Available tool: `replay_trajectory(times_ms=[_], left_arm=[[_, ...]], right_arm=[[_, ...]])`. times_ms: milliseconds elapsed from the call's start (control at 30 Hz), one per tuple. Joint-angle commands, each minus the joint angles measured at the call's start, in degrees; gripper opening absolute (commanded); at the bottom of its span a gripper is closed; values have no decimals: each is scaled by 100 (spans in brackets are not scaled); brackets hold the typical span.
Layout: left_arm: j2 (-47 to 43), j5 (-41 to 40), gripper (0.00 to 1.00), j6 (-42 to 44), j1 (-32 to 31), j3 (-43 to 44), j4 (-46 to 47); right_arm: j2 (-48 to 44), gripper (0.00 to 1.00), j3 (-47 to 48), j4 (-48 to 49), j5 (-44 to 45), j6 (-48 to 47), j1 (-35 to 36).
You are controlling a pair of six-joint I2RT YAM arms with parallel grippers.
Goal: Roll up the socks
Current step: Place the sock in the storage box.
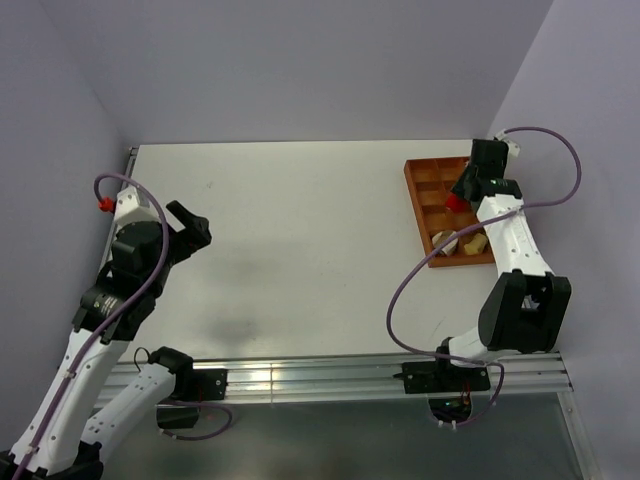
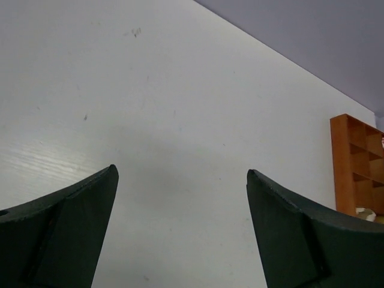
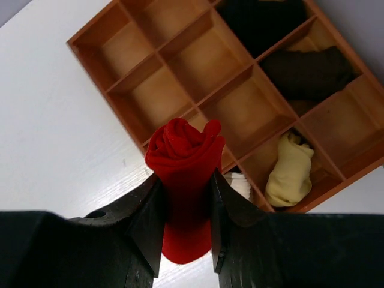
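A rolled red sock point(image 3: 183, 144) is pinched upright between the fingers of my right gripper point(image 3: 186, 175), which is shut on it. It hangs above the orange wooden compartment tray point(image 3: 137, 72) at the table's far right. From above, the red sock point(image 1: 456, 201) shows just under the right gripper point(image 1: 462, 192), over the tray point(image 1: 415, 205). A pale yellow sock point(image 3: 290, 171) lies bunched in one near compartment of the tray. My left gripper point(image 2: 181, 170) stands open over bare white table at the left point(image 1: 190, 228), with nothing between its fingers.
Dark rolled bundles point(image 3: 309, 72) fill compartments along the tray's right side, and a white piece of fabric point(image 3: 240, 183) sits in the one beside the yellow sock. Several compartments hold nothing. Purple walls close in the table on three sides. The tray's edge point(image 2: 339, 162) shows in the left wrist view.
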Motion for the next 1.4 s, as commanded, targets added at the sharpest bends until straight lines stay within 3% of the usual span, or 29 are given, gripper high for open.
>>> replay_trajectory(times_ms=[0,267,467,767,1367], left_arm=[[-265,-392,93,742,-19,-149,187],[-415,-393,95,900,-19,-1037,987],[-336,-902,95,1006,42,-1090,900],[-634,-982,94,1023,139,-1292,1163],[-433,-938,94,1059,148,-1336,1207]], right_arm=[[260,0,245,225,118,54,-278],[857,0,307,717,-76,-33,-832],[1393,0,658,911,-304,-376,-859],[2167,0,1309,577,-304,-525,-894],[2685,0,737,499,-567,-614,-1096]])
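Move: Ahead and to the right of the right hand, which already holds the rolled red sock, lies the empty middle compartment it is taken to: about 5 cm forward, 8 cm right and 17 cm down. The dark grey sock lies some 8 cm right of that compartment; the yellow sock is about 8 cm behind it, and the brown striped sock about 8 cm left of the yellow one. From the left hand the compartment is roughly 72 cm right and 20 cm forward. Swinging right and down over the storage box, the right hand carries the pinched red sock about 8 cm across, reaches 6 cm forward, then eases back nearly 2 cm while sinking on, 12 cm down in all, towards the empty middle compartment. The wrist tips down some 15 degrees and the fingers keep their grip. The empty, open left hand sinks about 5 cm and drifts left. ##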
